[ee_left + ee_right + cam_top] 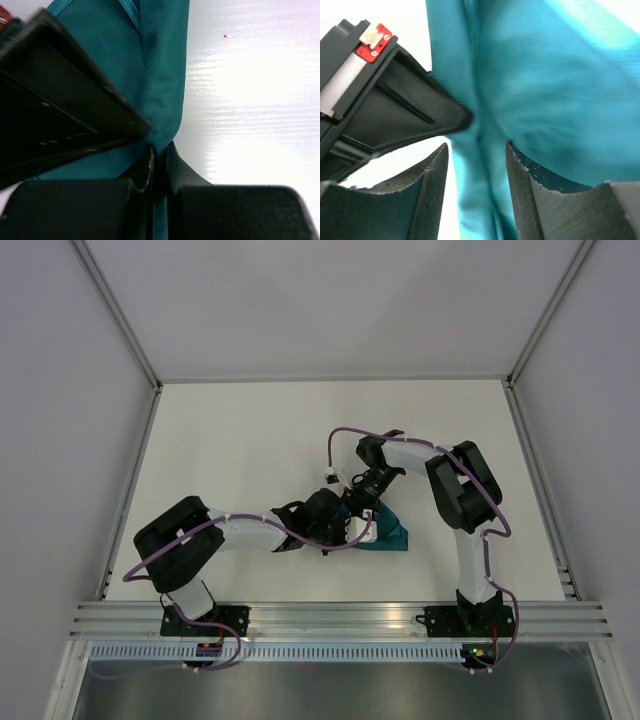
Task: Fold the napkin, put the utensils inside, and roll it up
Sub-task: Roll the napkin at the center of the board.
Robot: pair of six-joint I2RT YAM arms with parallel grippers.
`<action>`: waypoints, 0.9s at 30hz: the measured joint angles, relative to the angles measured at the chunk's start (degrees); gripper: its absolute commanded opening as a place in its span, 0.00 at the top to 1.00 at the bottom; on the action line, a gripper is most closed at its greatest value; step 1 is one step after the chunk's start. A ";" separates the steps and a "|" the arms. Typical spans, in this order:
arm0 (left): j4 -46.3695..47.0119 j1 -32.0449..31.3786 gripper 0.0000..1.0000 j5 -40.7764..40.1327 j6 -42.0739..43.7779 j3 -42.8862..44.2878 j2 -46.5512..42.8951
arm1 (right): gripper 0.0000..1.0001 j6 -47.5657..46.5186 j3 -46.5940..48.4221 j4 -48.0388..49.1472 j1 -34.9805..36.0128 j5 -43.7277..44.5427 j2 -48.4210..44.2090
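Note:
The teal napkin (395,537) lies bunched on the white table just right of the middle, with both grippers meeting over its left end. In the left wrist view my left gripper (160,152) is shut on a narrow fold of the napkin (165,75). My right gripper (477,150) stands open, and a hanging ridge of the napkin (560,85) runs between its fingers without being clamped. From above, the left gripper (352,530) and right gripper (365,508) almost touch. The utensils are hidden.
The white table (250,440) is walled by grey panels on the left, right and back, with a metal rail (340,618) along the near edge. Each gripper's body crowds the other's wrist view, the right gripper's body (65,110) and the left gripper's body (385,100).

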 measured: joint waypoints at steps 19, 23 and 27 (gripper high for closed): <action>-16.13 8.61 0.98 19.39 -8.55 14.93 10.75 | 0.44 15.96 -11.37 29.49 -18.78 5.18 -20.11; -20.35 11.08 0.98 24.68 -10.45 19.10 14.67 | 0.44 17.18 -14.43 33.20 -20.59 5.14 -24.81; -25.57 13.25 0.98 29.64 -12.74 23.98 19.15 | 0.43 17.38 -19.41 35.87 -20.96 5.18 -29.68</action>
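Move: The rolled near edge of the napkin is already pinched in the left hand; its middle lies about 4 cm to that hand's right, level with it fore and aft. From the open right hand the roll's middle is some 3 cm left, 2 cm back and 1 cm below. The flat, still unrolled part is centred about 6 cm ahead and 7 cm right of the left hand. The napkin's roll stays pinched in the shut left fingers while that wrist turns some 40 degrees, top of the hand going forward, and carries the grip about 1.5 cm forward over the flat part. The right hand, already open, leaves the roll: about 13 cm forward, swinging right and then rising, turning clockwise with fingers kept open. ##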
